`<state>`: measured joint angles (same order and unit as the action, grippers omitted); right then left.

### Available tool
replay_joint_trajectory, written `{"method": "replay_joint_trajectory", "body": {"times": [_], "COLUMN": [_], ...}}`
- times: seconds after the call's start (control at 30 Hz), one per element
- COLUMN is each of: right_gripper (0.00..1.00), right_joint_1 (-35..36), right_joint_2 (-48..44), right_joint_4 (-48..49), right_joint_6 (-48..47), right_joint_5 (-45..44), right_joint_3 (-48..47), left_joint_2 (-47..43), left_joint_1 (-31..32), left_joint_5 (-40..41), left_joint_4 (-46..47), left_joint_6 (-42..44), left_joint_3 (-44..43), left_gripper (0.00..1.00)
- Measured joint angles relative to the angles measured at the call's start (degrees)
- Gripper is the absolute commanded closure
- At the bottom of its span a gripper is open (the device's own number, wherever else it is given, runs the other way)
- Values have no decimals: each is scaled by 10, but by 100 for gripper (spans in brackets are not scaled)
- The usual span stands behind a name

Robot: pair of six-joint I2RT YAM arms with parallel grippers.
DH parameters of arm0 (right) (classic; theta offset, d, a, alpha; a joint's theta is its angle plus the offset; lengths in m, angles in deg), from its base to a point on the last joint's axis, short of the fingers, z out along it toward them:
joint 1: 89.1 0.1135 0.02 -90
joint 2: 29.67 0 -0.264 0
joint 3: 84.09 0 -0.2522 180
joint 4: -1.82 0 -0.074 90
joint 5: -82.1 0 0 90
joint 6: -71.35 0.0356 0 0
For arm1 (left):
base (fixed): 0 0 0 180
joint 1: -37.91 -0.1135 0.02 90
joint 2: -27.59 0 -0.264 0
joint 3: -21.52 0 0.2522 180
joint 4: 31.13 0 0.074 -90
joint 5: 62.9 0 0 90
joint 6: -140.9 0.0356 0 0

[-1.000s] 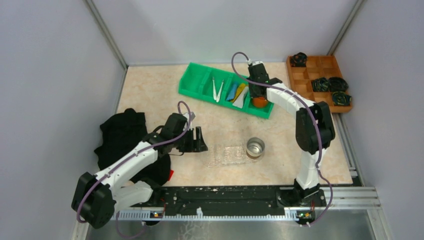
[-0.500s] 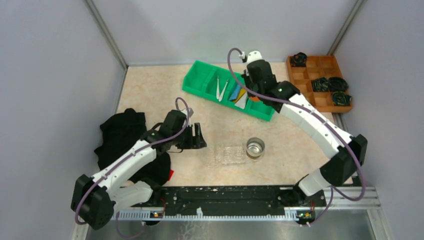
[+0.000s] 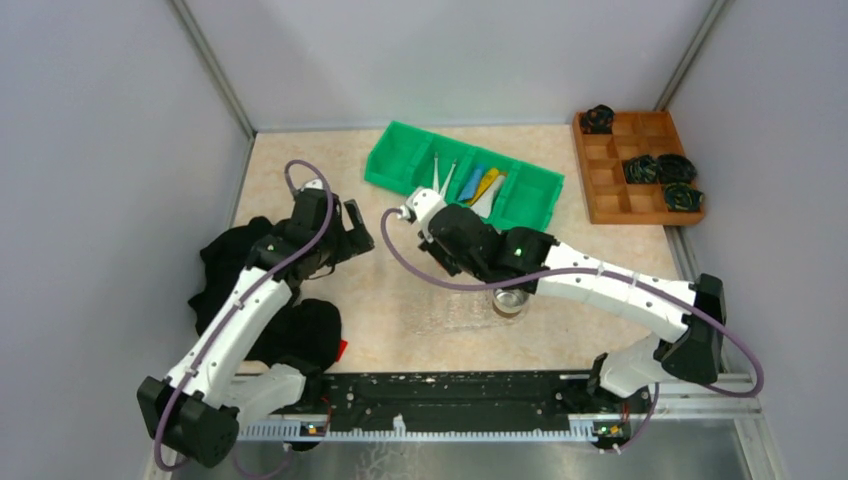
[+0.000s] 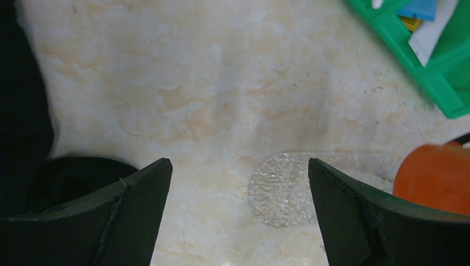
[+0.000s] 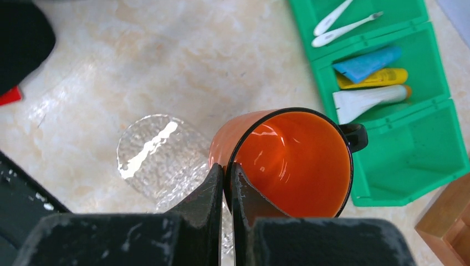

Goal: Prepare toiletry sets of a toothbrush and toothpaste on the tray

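Note:
Two white toothbrushes (image 5: 338, 25) lie in the green bin (image 5: 410, 160). In the compartment beside them lie the blue (image 5: 366, 62), yellow (image 5: 374, 78) and white (image 5: 363, 100) toothpaste tubes. The clear tray (image 5: 161, 155) lies flat on the table, and also shows in the left wrist view (image 4: 282, 188). My right gripper (image 5: 227, 169) is shut on the rim of an orange cup (image 5: 288, 160) and holds it over the tray's end. In the top view it (image 3: 445, 262) hangs above the tray (image 3: 450, 318). My left gripper (image 4: 238, 183) is open and empty, left of the tray (image 3: 352, 228).
A metal cup (image 3: 510, 298) stands at the tray's right end. A black cloth (image 3: 245, 265) lies at the left. A brown wooden box (image 3: 640, 165) holding black items stands at the back right. The green bin (image 3: 465, 185) stands at the back.
My right arm has carried the orange cup from the green bin forward and left, to over the tray. My left gripper has drawn back and left, away from the tray.

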<state>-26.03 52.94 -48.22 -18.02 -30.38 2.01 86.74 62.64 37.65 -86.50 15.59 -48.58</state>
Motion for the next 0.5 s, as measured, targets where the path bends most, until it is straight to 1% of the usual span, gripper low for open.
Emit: {"method": "replay_joint_trajectory", "body": {"times": [0.13,0.27,0.37,0.5], "right_gripper": [100,100,100,100], "right_joint_1": [37,71,93,117], "right_joint_2": [0,2,8,26], "right_joint_4": [20,51,76,117], "right_joint_6": [-2,-11,-22,-40], "right_joint_5": [-1,-2,-1,6], "right_joint_3": [35,64,71,71], "left_joint_2": [-1,-30,-51,-55], "left_joint_1": [-47,-84,-100,-111], "left_joint_5": [13,15,15,10], "left_joint_4": [-27,-35,-39,-39], "left_joint_6": [-18,-28,-28,-26], "left_joint_3": [-1,8,9,12], "left_gripper": [1,1,1,1]}}
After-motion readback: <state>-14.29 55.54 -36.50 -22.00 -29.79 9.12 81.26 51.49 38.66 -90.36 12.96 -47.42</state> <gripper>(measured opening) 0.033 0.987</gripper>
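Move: The orange mug is already held by its wall in the right hand. The clear tray's left end, where it seems bound, lies about 4 cm back, 3 cm left and some 23 cm below that hand. The metal cup is about 3 cm back and 12 cm right of the hand, the green box's middle about 23 cm ahead and 4 cm right, both well below. From the left hand, the tray's left end is roughly 6 cm back, 14 cm right and 18 cm down. The orange mug, still pinched by its wall in the shut right fingers, is carried back and left about 9 cm while sinking some 3 cm, towards the clear tray's left end, the hand turning about 15 degrees counter-clockwise. The empty left hand, fingers staying wide open, draws some 6 cm left, away from the tray, turning the same way. ##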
